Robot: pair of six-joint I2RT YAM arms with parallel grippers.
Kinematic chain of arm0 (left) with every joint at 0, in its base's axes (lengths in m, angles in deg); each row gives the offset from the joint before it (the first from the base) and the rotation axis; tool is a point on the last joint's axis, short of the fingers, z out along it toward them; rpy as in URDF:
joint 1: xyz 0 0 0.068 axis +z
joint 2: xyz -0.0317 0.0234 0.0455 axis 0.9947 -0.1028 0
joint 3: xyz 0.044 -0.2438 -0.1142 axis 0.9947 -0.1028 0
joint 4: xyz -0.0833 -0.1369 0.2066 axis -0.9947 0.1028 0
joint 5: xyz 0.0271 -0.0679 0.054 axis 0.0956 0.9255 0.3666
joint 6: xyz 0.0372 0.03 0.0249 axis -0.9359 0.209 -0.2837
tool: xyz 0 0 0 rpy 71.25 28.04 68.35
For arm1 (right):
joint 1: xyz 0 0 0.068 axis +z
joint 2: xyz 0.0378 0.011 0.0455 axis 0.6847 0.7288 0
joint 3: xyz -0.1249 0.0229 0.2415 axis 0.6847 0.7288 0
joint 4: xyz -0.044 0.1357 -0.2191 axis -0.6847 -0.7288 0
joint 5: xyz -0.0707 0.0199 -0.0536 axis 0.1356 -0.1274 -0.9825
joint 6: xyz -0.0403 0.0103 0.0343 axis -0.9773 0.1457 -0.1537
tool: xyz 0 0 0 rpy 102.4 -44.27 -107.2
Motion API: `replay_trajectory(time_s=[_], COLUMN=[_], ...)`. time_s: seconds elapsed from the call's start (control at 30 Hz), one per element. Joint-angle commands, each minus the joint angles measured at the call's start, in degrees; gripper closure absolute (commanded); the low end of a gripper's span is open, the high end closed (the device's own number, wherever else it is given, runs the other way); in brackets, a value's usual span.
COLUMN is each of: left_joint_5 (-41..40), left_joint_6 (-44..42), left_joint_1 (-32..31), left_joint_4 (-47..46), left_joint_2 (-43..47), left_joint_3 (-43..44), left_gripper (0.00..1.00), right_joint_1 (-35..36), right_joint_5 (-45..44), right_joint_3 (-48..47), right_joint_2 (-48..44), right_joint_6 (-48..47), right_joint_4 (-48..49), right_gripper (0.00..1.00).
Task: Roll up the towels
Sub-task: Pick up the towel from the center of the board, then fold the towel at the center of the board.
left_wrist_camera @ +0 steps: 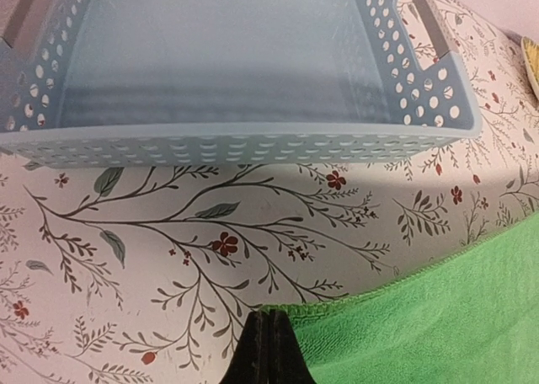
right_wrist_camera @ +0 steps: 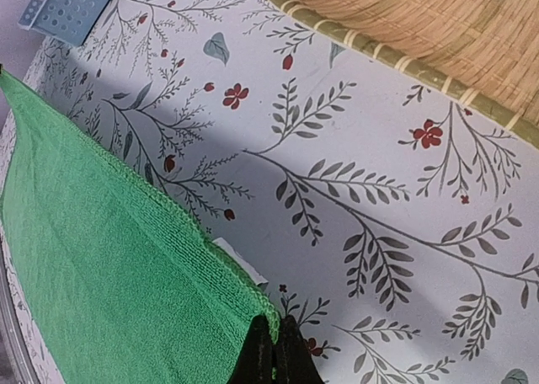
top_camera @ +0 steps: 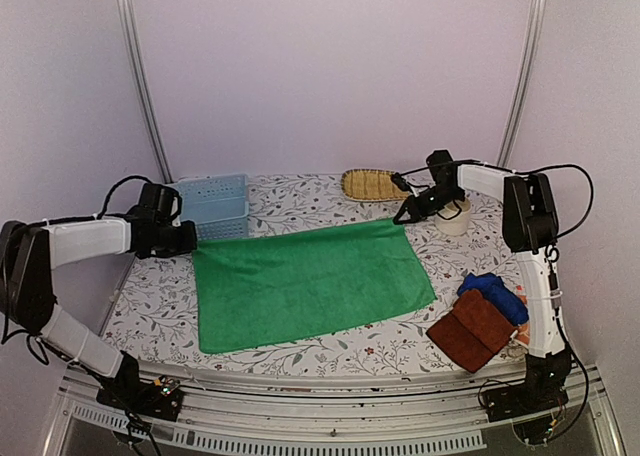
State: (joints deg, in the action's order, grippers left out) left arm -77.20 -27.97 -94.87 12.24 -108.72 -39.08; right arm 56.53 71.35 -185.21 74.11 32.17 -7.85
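Note:
A long bright green towel (top_camera: 310,281) lies spread flat across the middle of the floral table. My left gripper (top_camera: 190,238) sits at its far left corner. In the left wrist view its fingertips (left_wrist_camera: 271,318) are shut, with the towel's hem (left_wrist_camera: 354,304) pinched at their tips. My right gripper (top_camera: 405,216) is at the far right corner. The right wrist view shows that gripper (right_wrist_camera: 278,325) shut on the green corner (right_wrist_camera: 168,266), with hem between the fingers. A royal blue towel (top_camera: 495,291) and a reddish-brown towel (top_camera: 472,328) lie piled at the near right.
A pale blue perforated basket (top_camera: 215,208) stands just beyond the left gripper, close in the left wrist view (left_wrist_camera: 253,140). A yellow straw tray (top_camera: 372,184) lies at the back, and a small white round container (top_camera: 455,216) is beside the right gripper.

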Motion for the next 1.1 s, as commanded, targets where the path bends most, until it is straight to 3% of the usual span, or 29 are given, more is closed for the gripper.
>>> replay_trajectory(time_s=[0.0, 0.7, 1.07], left_joint_5=[0.9, 7.5, 10.6], left_joint_6=[0.6, 2.2, 4.0], left_joint_1=[-0.3, -0.6, -1.7], left_joint_4=[0.8, 12.0, 17.2], left_joint_2=[4.1, 13.9, 13.0], left_joint_3=[-1.0, -6.3, -6.7], left_gripper=[1.00, 1.00, 1.00], right_joint_1=[-0.4, -1.2, -1.8], right_joint_5=[2.8, 3.4, 4.5], right_joint_3=[5.0, 25.1, 35.3], right_joint_2=[-7.9, -23.1, -28.8], right_joint_6=[-3.2, -10.2, -12.0], right_joint_4=[2.8, 4.2, 4.5], right_gripper=[0.97, 0.97, 0.97])
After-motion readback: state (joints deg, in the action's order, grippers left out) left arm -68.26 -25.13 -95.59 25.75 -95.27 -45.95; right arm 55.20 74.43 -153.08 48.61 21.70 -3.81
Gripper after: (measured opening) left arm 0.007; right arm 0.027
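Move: My left hand already pinches the green towel's far left corner, about 9 cm above the table. The towel's near left corner lies some 24 cm back and 5 cm right, and the blue basket 16 cm ahead and 1 cm left. My right hand holds the far right corner, lower down. The near right corner is about 24 cm back, 6 cm right and 4 cm below; the wicker tray is 17 cm ahead, 4 cm left, and the white cup 1 cm ahead, 15 cm right. With both hands still pinching the towel's far corners, I draw that edge back over the rest of the towel, towards its near edge. My left hand arcs up about 3 cm and settles low again, ending some 8 cm back; my right hand climbs roughly 5 cm as it comes 10 cm back, drifting slightly right. Both grippers stay closed. ##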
